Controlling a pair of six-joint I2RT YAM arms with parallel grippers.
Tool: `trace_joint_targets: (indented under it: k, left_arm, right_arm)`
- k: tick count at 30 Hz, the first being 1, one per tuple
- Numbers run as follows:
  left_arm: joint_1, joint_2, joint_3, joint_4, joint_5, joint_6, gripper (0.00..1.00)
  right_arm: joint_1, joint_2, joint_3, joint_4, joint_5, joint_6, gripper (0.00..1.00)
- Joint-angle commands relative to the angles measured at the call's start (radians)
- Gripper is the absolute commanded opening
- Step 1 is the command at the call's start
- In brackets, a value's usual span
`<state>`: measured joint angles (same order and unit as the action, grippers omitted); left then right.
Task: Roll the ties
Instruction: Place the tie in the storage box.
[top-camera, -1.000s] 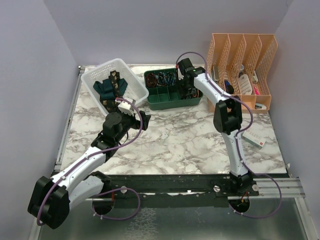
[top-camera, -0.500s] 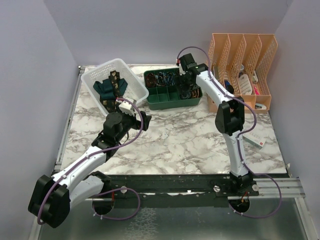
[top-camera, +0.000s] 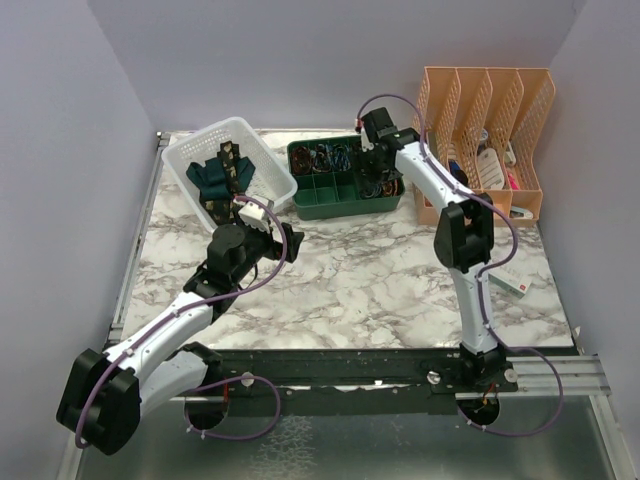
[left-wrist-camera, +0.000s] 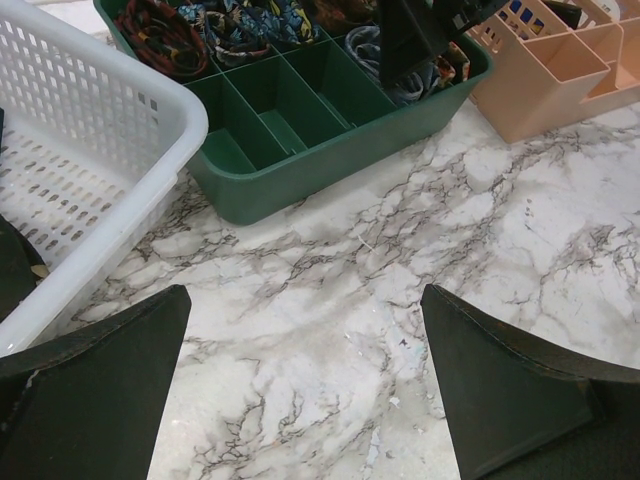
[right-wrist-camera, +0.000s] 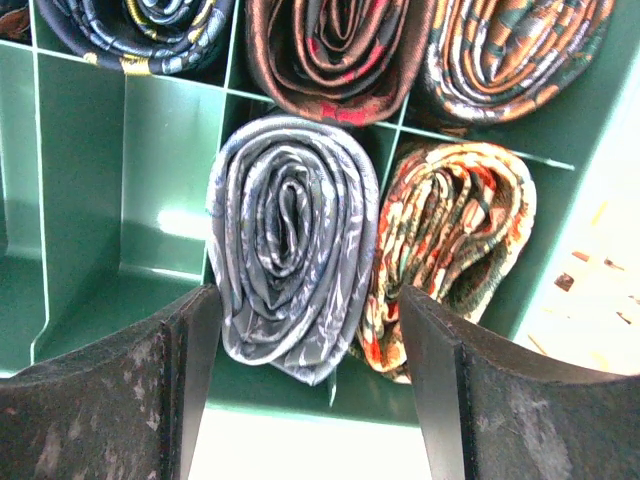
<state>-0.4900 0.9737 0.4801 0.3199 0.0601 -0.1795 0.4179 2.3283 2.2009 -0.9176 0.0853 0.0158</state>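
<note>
My right gripper (top-camera: 375, 172) hangs over the green divided tray (top-camera: 345, 207). In the right wrist view its jaws (right-wrist-camera: 305, 295) are open, standing either side of a rolled blue-grey patterned tie (right-wrist-camera: 290, 260) that rests in a tray compartment, not pinched. A dark teal tie (top-camera: 208, 178) and a black-brown tie with gold pattern (top-camera: 232, 163) lie unrolled in the white basket (top-camera: 268, 160). My left gripper (top-camera: 290, 238) is open and empty well above the marble (left-wrist-camera: 305, 385), between the basket (left-wrist-camera: 90, 130) and the tray (left-wrist-camera: 300, 185).
Several other rolled ties fill neighbouring tray compartments, one orange-floral (right-wrist-camera: 450, 250) and one brown-red (right-wrist-camera: 335, 50). A peach file organizer (top-camera: 485, 100) stands behind and right of the tray. A small white and red box (top-camera: 508, 278) lies by the right arm.
The right gripper's jaws have spread apart off the blue-grey roll, and the wrist has shifted slightly over the tray. The left arm has stayed still.
</note>
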Motion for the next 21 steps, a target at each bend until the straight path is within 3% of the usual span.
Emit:
trace_joint_targets:
  k: [1,6,9,19,21]
  left_arm:
    - [0.007,-0.007,0.003,0.019,0.02,-0.01,0.99]
    - [0.007,-0.031,0.007,0.018,0.013,-0.007,0.99]
    - [0.007,-0.037,0.014,0.004,0.008,-0.002,0.99]
    - [0.008,-0.069,0.047,-0.073,-0.034,0.011,0.99]
    - [0.008,-0.071,0.05,-0.083,-0.034,0.011,0.99]
  right_arm:
    - [0.004,-0.123,-0.069,0.086,-0.008,0.011,0.74]
    - [0.004,-0.182,-0.172,0.174,-0.047,0.039,0.6]
    - [0.004,-0.193,-0.237,0.218,-0.071,0.059,0.46]
    - [0.005,-0.164,-0.351,0.263,-0.049,0.085,0.42]
    - [0.005,-0.168,-0.329,0.249,-0.04,0.077,0.47]
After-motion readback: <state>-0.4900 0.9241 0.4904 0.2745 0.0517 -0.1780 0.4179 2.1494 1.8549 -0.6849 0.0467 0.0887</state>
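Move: The grey rolled tie lies in its compartment of the green box almost under the right hand, about 1 cm ahead and 2 cm below, between the open fingers. The orange floral tie fills the next compartment, some 5 cm to the right and 1 cm ahead; an empty compartment lies about 5 cm left, also 1 cm ahead. The dark red tie is roughly 8 cm ahead and 1 cm right. From the left hand, the grey tie is some 19 cm ahead, 19 cm right and 10 cm below. The right hand lifts its open fingers clear of the grey tie's sides, rising nearly 4 cm straight above the compartment while they close from about three quarters open to a bit under half. It then eases back about 2 cm and sinks some 4 cm, slightly lower than it began, bringing both fingertips down onto the near end of the roll, with only a slight roll of the wrist that raises its left side. ##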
